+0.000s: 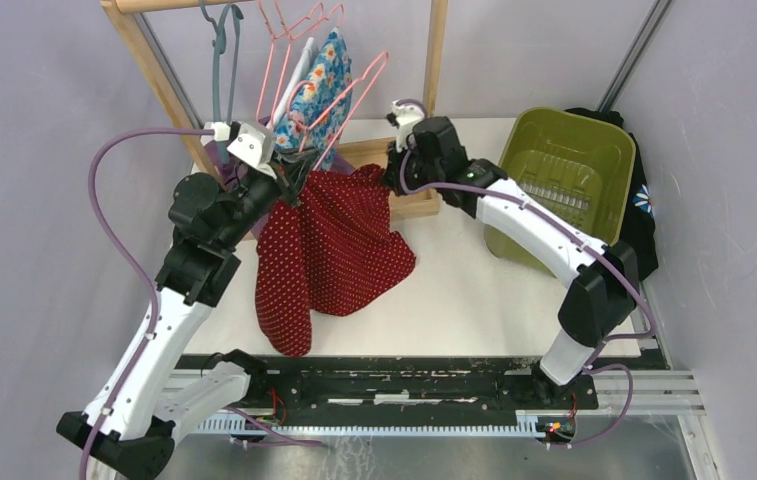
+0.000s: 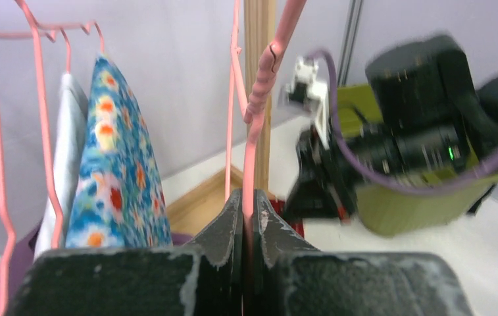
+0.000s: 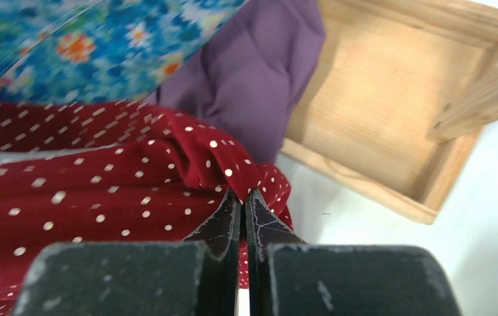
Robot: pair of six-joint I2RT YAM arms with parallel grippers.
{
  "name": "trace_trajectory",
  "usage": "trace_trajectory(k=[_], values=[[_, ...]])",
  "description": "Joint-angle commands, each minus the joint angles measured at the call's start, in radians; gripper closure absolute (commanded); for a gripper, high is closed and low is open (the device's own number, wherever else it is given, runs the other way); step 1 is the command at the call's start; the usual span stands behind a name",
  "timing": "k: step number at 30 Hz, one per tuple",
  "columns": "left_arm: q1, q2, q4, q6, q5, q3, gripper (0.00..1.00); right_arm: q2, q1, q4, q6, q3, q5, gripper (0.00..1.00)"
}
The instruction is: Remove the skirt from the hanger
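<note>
A red skirt with white dots (image 1: 332,243) hangs in the middle of the top view, its hem pooling on the white table. Its pink hanger (image 1: 352,95) slants up above it toward the rack. My left gripper (image 1: 289,172) is shut on the hanger's pink wire (image 2: 252,164) at the skirt's upper left. My right gripper (image 1: 392,178) is shut on the skirt's upper right corner, a pinched fold of dotted red cloth (image 3: 236,172). The right arm (image 2: 423,131) shows blurred in the left wrist view.
A wooden rack (image 1: 159,70) holds more pink hangers, a grey hanger (image 1: 222,60) and a blue flowered garment (image 1: 319,85). Purple cloth (image 3: 259,85) lies on the rack's wooden base (image 3: 377,112). A green bin (image 1: 559,185) stands at the right with dark clothing behind it.
</note>
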Motion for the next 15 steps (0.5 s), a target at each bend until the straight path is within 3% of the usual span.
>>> trace_trajectory(k=[1, 15], values=[[0.002, 0.044, 0.461, -0.085, -0.051, -0.004, 0.97, -0.067, 0.087, 0.018, -0.003, -0.034, 0.064, 0.99], [0.001, 0.323, 0.743, -0.027, -0.196, 0.036, 0.97, -0.209, 0.216, -0.052, 0.007, -0.086, 0.070, 0.99]])
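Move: The left hand already grips the pink hanger. The middle of the red skirt hangs about 20 cm below that hand, 6 cm to its right and 2 cm ahead. The blue floral skirt on the rack is some 20 cm ahead of the left hand, 3 cm right and slightly lower. From the right hand, which already pinches the skirt, the skirt's middle is roughly 9 cm back, 11 cm left and 4 cm below. Forward by about 9 cm goes the left hand, rising at first and then sinking a little, its fingers tipping up some 10 degrees as it carries the hanger towards the floral skirt. Meanwhile the right hand draws the pinched red cloth back about 9 cm and somewhat left, lifting slightly late on and turning a little counter-clockwise; both grips stay closed. ##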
